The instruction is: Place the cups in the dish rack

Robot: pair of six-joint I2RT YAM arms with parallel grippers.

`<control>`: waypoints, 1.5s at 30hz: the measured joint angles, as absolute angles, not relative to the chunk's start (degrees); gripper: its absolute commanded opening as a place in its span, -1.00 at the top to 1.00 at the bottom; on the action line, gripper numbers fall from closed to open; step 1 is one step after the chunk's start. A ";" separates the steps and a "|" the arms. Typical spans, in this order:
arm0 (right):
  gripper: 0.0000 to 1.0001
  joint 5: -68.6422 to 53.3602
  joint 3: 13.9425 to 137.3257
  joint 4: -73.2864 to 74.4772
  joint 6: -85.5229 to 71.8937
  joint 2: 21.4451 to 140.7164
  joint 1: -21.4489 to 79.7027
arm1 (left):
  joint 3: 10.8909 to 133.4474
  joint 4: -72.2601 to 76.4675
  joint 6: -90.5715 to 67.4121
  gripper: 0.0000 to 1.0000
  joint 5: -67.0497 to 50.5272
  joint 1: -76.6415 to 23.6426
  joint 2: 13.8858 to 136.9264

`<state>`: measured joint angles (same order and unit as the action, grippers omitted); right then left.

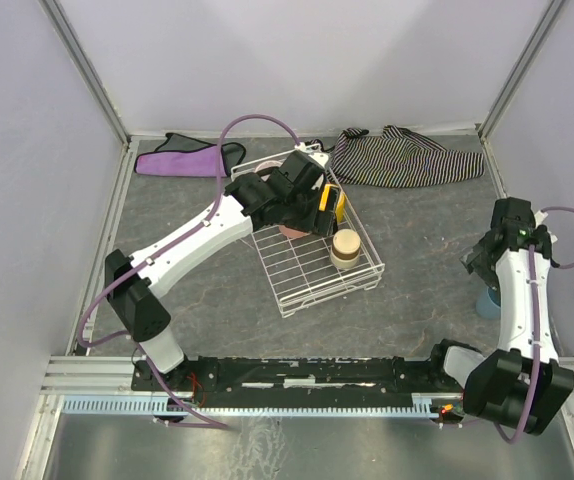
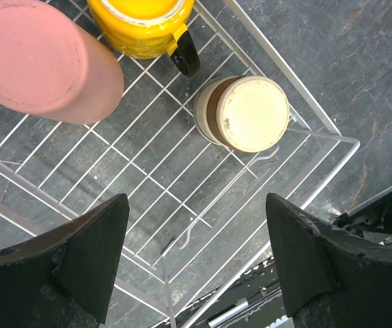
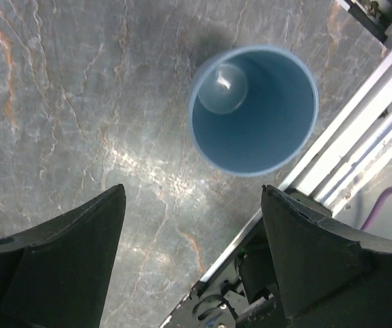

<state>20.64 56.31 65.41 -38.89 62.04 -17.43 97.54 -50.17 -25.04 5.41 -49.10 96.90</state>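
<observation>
The white wire dish rack (image 1: pixel 302 285) sits mid-table, turned at an angle. Inside it stand an upside-down salmon tumbler (image 2: pixel 42 58), a yellow mug (image 2: pixel 141 24) with a dark handle, and an upside-down cream-and-brown cup (image 2: pixel 247 113). My left gripper (image 2: pixel 196 205) hangs open above the rack's middle with nothing between its fingers. A blue tumbler (image 3: pixel 254 109) stands upright on the table at the far right, close to the edge rail. My right gripper (image 3: pixel 192 195) is open above the table just short of the tumbler, holding nothing. From above, the right arm partly hides the blue tumbler (image 1: pixel 486 301).
A purple cloth (image 1: pixel 187 158) and a striped cloth (image 1: pixel 407 158) lie along the back wall. A metal rail (image 3: pixel 360 157) borders the table right beside the blue tumbler. Enclosure walls close in the left, right and back sides.
</observation>
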 measured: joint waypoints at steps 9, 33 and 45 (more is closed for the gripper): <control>-0.72 19.29 56.25 57.56 -34.72 66.61 -21.52 | 97.89 -50.89 -25.04 -0.74 5.43 -49.10 96.90; 0.99 17.80 49.01 45.98 -31.51 76.03 -23.31 | 100.66 -50.98 -26.13 -0.73 5.85 -49.06 96.47; 0.99 1.02 59.57 47.48 -37.67 71.77 -18.63 | 81.52 -30.61 -39.18 -0.75 -14.92 -34.52 78.06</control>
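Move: The blue cup stands upright about 6 cm to the right of the right hand, nearly level with it fore and aft, its middle some 10 cm below. The brown-and-cream cup in the rack is about 25 cm left of that hand and 10 cm ahead; the rack's middle lies some 33 cm left and 14 ahead. From the left hand, the blue cup is roughly 34 cm right, 11 back and 18 lower. Forward and to the right by about 4 cm, then down some 7 cm in all, the open right hand comes onto the blue cup's rim, closes to pinch its forward-left wall with one finger inside, then lifts it, swinging forward and left. The left hand, open and empty, waits over the rack, then rises about 9 cm and drifts left, rolling some 30 degrees. ##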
